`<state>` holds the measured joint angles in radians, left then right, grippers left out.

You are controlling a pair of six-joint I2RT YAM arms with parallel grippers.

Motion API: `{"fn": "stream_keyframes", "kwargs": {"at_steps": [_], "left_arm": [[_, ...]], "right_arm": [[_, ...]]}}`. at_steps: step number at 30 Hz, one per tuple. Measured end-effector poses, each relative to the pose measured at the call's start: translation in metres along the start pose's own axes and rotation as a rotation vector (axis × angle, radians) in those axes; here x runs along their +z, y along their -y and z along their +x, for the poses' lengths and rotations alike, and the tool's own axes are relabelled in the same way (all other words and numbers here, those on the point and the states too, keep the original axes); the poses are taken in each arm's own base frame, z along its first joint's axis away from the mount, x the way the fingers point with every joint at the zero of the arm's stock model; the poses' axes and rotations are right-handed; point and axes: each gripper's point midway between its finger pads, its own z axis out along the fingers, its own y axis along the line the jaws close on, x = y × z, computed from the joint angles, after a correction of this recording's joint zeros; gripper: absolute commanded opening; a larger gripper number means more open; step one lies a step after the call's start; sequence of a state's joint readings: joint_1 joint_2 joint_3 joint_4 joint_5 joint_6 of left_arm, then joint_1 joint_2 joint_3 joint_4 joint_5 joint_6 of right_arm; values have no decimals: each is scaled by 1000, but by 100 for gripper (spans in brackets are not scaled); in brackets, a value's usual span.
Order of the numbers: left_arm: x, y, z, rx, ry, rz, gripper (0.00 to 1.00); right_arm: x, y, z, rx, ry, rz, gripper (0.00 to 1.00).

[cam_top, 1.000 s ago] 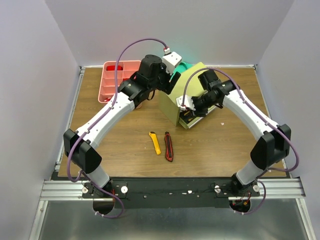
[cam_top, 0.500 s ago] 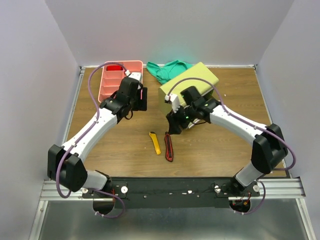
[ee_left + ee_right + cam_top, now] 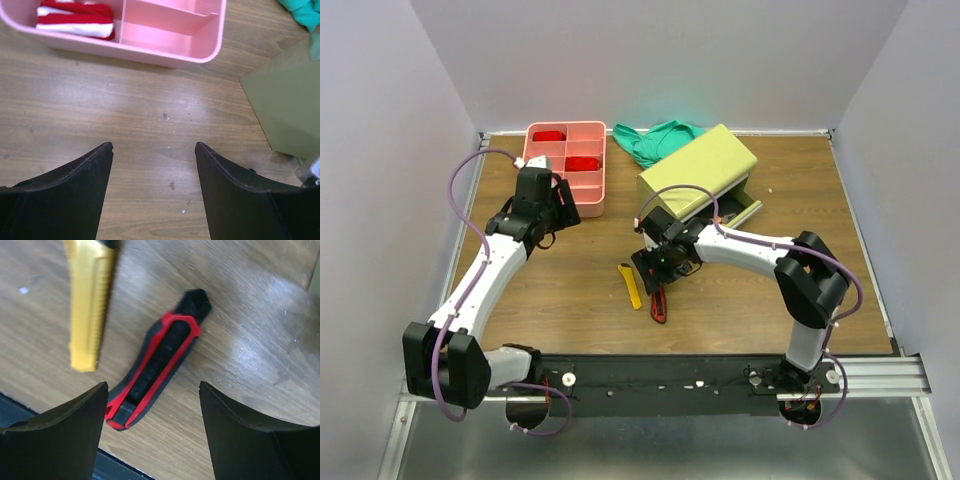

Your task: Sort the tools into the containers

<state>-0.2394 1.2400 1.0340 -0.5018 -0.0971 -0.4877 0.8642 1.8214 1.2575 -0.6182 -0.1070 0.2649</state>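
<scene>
Two utility knives lie side by side on the wood table: a yellow one [image 3: 632,285] [image 3: 90,300] and a red-black one [image 3: 658,300] [image 3: 157,365]. My right gripper [image 3: 656,267] [image 3: 153,385] hovers open just above the red-black knife, whose rear end lies by the left finger; nothing is gripped. My left gripper [image 3: 560,207] [image 3: 154,146] is open and empty over bare table, just in front of the pink tray [image 3: 536,180] [image 3: 175,47]. The olive-green chest [image 3: 698,168] [image 3: 290,110] stands at the back middle with a lower drawer [image 3: 738,213] pulled out.
Red items [image 3: 582,163] [image 3: 75,20] lie in two tray compartments. A green cloth [image 3: 655,140] [image 3: 302,10] is bunched behind the chest by the back wall. The table's black front rail [image 3: 107,465] runs close to the knives.
The left arm swung back from above the chest to the table in front of the pink tray. The right arm left the chest's drawer, came down over the knives, and its jaws widened.
</scene>
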Motion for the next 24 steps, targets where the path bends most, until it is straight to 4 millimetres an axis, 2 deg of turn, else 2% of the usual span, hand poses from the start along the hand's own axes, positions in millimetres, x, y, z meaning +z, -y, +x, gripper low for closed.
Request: {"fn": "stream_keyframes", "kwargs": {"at_steps": [6, 9, 10, 15, 16, 18, 21, 24], "left_arm": [[-1, -14, 7, -58, -5, -15, 76], [0, -14, 9, -74, -15, -8, 76], [0, -13, 9, -78, -15, -4, 76], [0, -13, 7, -98, -11, 1, 76], [0, -14, 7, -103, -12, 1, 76], [1, -15, 4, -118, -9, -2, 76], [2, -18, -1, -139, 2, -6, 76], [2, -20, -6, -153, 14, -7, 76]], "right_arm": [[15, 6, 7, 86, -37, 46, 80], [21, 4, 3, 97, -39, 57, 70], [23, 2, -1, 94, -30, 58, 63], [29, 1, -8, 58, -10, 99, 59], [29, 2, -8, 51, -9, 106, 54], [30, 6, -7, 21, -5, 121, 50], [29, 11, -2, -23, 13, 137, 29], [26, 13, 3, -78, 32, 124, 19]]}}
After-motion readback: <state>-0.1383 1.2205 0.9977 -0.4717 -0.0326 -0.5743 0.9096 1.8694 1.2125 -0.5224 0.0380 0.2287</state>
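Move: The right hand hangs open almost straight over the middle of the red utility knife, which lies about 3 cm below it. The yellow utility knife lies some 5 cm to the left and 1 cm farther out, at the same depth. The open drawer is about 14 cm ahead and 13 cm to the right, roughly level with the fingers. From the left hand, the red utility knife is some 12 cm back, 18 cm right and 17 cm down. Lower the right gripper about 3 cm onto the red utility knife, easing forward around 1 cm as the fingers come down on either side of it. Once low, close the fingers from wide open to under half and pinch the handle near its middle, with only a slight tilt of the wrist. Meanwhile drift the open left hand about 2 cm to its left. ##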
